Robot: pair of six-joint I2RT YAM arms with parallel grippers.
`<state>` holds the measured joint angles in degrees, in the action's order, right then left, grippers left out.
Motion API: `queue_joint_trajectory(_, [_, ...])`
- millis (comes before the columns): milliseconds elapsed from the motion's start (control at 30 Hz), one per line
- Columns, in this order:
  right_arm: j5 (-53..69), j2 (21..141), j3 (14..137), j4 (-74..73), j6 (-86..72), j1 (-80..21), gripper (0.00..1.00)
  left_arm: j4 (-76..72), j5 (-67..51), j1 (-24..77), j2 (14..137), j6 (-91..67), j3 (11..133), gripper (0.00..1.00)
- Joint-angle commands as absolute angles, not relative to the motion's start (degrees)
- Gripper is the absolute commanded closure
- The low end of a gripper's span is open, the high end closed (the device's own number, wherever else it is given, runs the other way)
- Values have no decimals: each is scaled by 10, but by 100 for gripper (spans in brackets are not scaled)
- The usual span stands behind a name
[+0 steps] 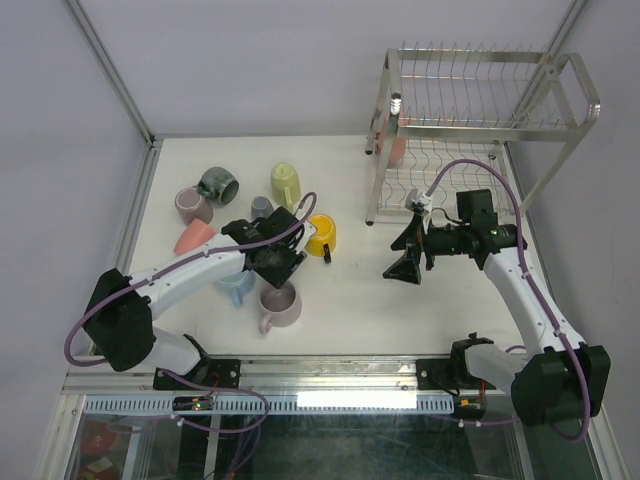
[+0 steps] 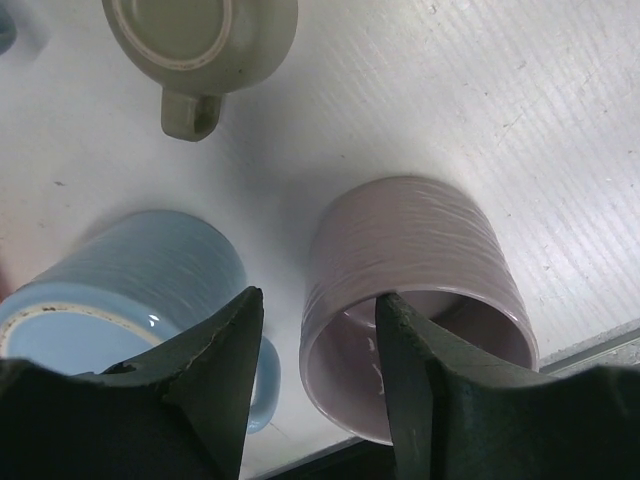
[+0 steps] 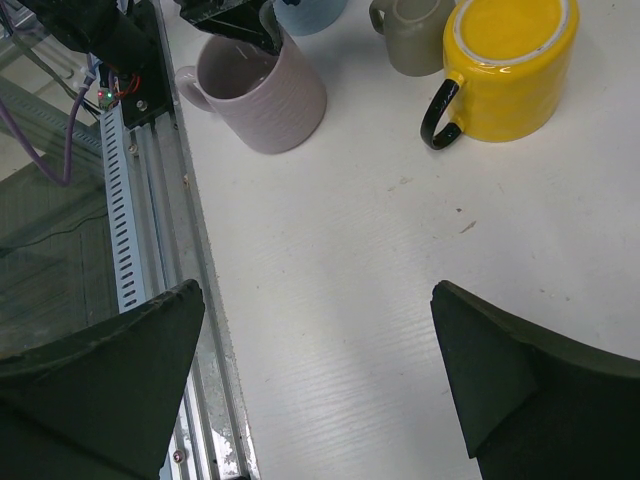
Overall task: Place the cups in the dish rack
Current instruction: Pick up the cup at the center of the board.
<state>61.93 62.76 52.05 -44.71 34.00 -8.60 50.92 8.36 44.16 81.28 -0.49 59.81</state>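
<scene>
A mauve cup (image 1: 282,305) (image 2: 420,250) (image 3: 268,95) stands upright near the table's front edge. My left gripper (image 1: 276,268) (image 2: 318,300) is partly open, closing, and straddles its rim, with one finger inside the cup and the other outside, clear of the wall. A light blue cup (image 1: 238,288) (image 2: 120,290) sits just left of it. Behind are a yellow mug (image 1: 320,235) (image 3: 510,65), a grey cup (image 1: 262,208) (image 2: 200,40) and several more cups. My right gripper (image 1: 405,262) (image 3: 315,290) hangs open over bare table. The dish rack (image 1: 470,125) stands at the far right, holding a salmon cup (image 1: 397,150).
At the back lies a pale yellow-green cup (image 1: 286,182), and at the far left a dark green cup (image 1: 218,185), a taupe cup (image 1: 193,205) and a salmon pink cup (image 1: 193,238). A metal rail (image 3: 130,200) runs along the table's near edge.
</scene>
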Motion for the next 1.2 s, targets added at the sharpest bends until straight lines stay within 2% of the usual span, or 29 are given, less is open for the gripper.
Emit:
queue_joint_trajectory(0, [626,628,527,-442,344,-83,1,490,70,436,831,9,598,54])
queue_joint_trajectory(100, [626,628,527,-442,344,-83,1,486,62,435,847,12,594,60])
queue_joint_trajectory(200, [625,628,528,-443,345,-83,1,475,54,436,857,11,588,72])
queue_joint_trajectory(400, [625,628,528,-445,345,-83,1,440,-1,435,850,10,580,82])
queue_joint_trajectory(567, [625,627,529,-445,345,-82,1,425,-26,436,831,8,578,100])
queue_joint_trajectory(767, [645,627,531,-450,344,-76,1,400,-62,435,780,-8,575,100])
queue_joint_trajectory(900, [704,629,539,-469,350,-60,1,359,-114,436,738,-26,568,100])
queue_joint_trajectory(1167, [780,605,537,-459,339,-15,1,131,-226,435,646,-102,491,100])
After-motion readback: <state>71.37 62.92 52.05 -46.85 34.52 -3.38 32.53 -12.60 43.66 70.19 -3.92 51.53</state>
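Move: The lilac cup stands upright just beneath the left hand, its middle some 4 cm to the right, 3 cm back and 6 cm below, so the fingers hang over its left-forward rim. The blue cup is about 7 cm left and 4 cm ahead, the small grey cup 9 cm ahead and 5 cm right, the yellow cup 13 cm ahead and 13 cm right. From the right hand the lilac cup lies roughly 22 cm left, 3 cm back and 16 cm below. Bring the half-open left gripper down about 2.5 cm, easing slightly back, with one finger inside the lilac cup's rim and the other outside. Close to pinch the wall while drifting right, then lift about 6 cm and carry the cup to the right, swinging the fingertips some 30 degrees towards the right. ##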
